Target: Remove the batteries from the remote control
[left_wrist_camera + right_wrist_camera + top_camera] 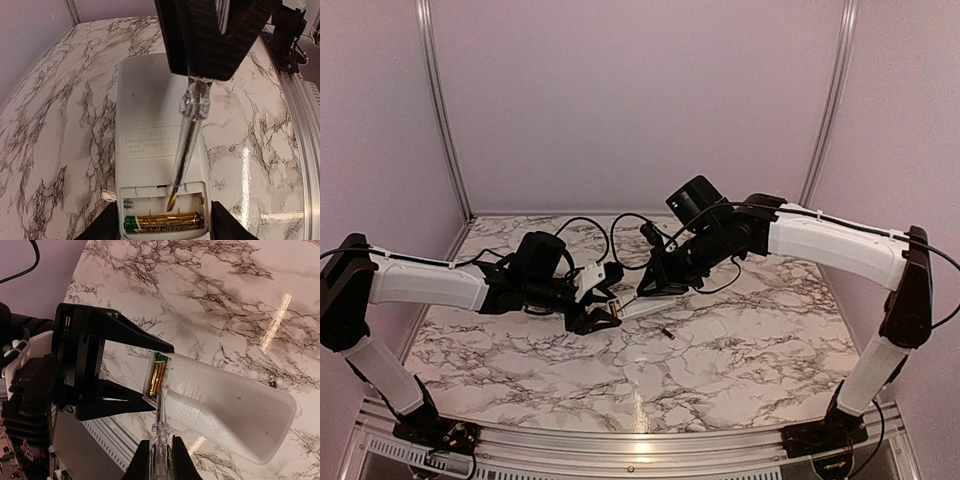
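Note:
The white remote control (150, 110) is held back side up well above the table, my left gripper (165, 228) shut on the sides of its battery end. The recess is uncovered. One gold battery (165, 221) with a green end lies in the slot nearest the end, and the slot beside it is empty. My right gripper (161, 460) is shut on a clear-handled screwdriver (161, 420). Its flat tip (172, 202) rests in the empty slot, just above the battery. The top view shows both grippers meeting at the remote control (645, 305) in mid-table.
A small dark cylinder (666, 333) lies loose on the marble table below the remote, also visible in the right wrist view (271, 382). Black cables (610, 235) loop at the back. A metal rail (620, 440) runs along the table's near edge.

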`<state>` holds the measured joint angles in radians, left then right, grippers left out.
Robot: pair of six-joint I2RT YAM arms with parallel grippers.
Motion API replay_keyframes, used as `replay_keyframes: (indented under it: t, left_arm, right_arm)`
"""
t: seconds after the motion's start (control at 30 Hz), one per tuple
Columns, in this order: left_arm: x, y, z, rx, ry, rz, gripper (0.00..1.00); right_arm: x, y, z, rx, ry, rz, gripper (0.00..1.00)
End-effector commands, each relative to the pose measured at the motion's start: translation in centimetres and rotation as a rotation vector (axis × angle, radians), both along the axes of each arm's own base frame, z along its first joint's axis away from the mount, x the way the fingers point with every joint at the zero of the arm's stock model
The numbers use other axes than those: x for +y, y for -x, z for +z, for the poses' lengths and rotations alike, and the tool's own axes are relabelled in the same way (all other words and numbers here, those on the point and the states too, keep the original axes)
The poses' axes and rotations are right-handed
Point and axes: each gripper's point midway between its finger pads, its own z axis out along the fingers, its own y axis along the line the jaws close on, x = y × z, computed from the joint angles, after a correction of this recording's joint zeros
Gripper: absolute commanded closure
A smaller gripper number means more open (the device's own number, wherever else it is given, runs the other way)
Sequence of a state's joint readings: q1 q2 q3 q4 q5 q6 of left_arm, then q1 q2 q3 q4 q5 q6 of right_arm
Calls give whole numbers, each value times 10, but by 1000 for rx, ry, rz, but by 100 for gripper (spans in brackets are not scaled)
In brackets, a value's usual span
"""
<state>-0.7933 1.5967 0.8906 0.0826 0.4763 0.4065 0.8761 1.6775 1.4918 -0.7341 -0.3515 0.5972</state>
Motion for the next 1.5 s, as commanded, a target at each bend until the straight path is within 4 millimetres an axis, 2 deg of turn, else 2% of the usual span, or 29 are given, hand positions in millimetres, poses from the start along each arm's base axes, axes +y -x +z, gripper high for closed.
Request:
replay_keyframes:
  t: [0.0,0.13,0.37,0.77,0.9,1.2,1.33,1.47]
  left_arm:
    - [-7,-1,28,-85,84,9,55]
    - [-12,2,33,-117,104,11,56]
    - [-14,-1,43,-175,143,39,57]
    - [-12,-5,81,-255,262,83,56]
    - [-10,-3,95,-272,302,89,56]
    - [-6,0,106,-291,336,101,56]
    - [-3,4,112,-304,357,99,56]
    - [0,9,117,-317,371,96,55]
  right_arm:
    - [11,-12,9,-26,-18,17,100]
    - [17,-15,10,-28,-12,35,100]
    - [12,-14,11,-24,-7,45,100]
    - [-1,-10,27,11,-152,61,100]
    - [-2,-7,19,34,-157,80,100]
    - [3,-7,30,46,-227,109,100]
    - [8,0,41,72,-327,160,100]
    - [7,10,40,94,-348,223,100]
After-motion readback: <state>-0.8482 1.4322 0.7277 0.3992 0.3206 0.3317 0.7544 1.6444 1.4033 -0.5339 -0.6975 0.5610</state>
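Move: The battery still in the remote's compartment lies practically between the left hand's fingertips, 1 cm to their right. From the right hand, which holds the screwdriver, it is about 1 cm ahead, 6 cm left and 7 cm lower. The middle of the remote is some 6 cm right, 1 cm ahead and 3 cm below the left hand; the loose battery on the table is about 13 cm right, 4 ahead and 12 below that hand. Forward and left by about 1 cm the right hand first pushes the screwdriver tip in at the battery, then draws up some 3 cm, its fingers swinging up and left to lever the battery out. The left hand keeps its pinch on the remote's open end, lifts it about 6 cm, mostly in the second half, and tilts it nearly 20 degrees, fingertips turning up and forward. ##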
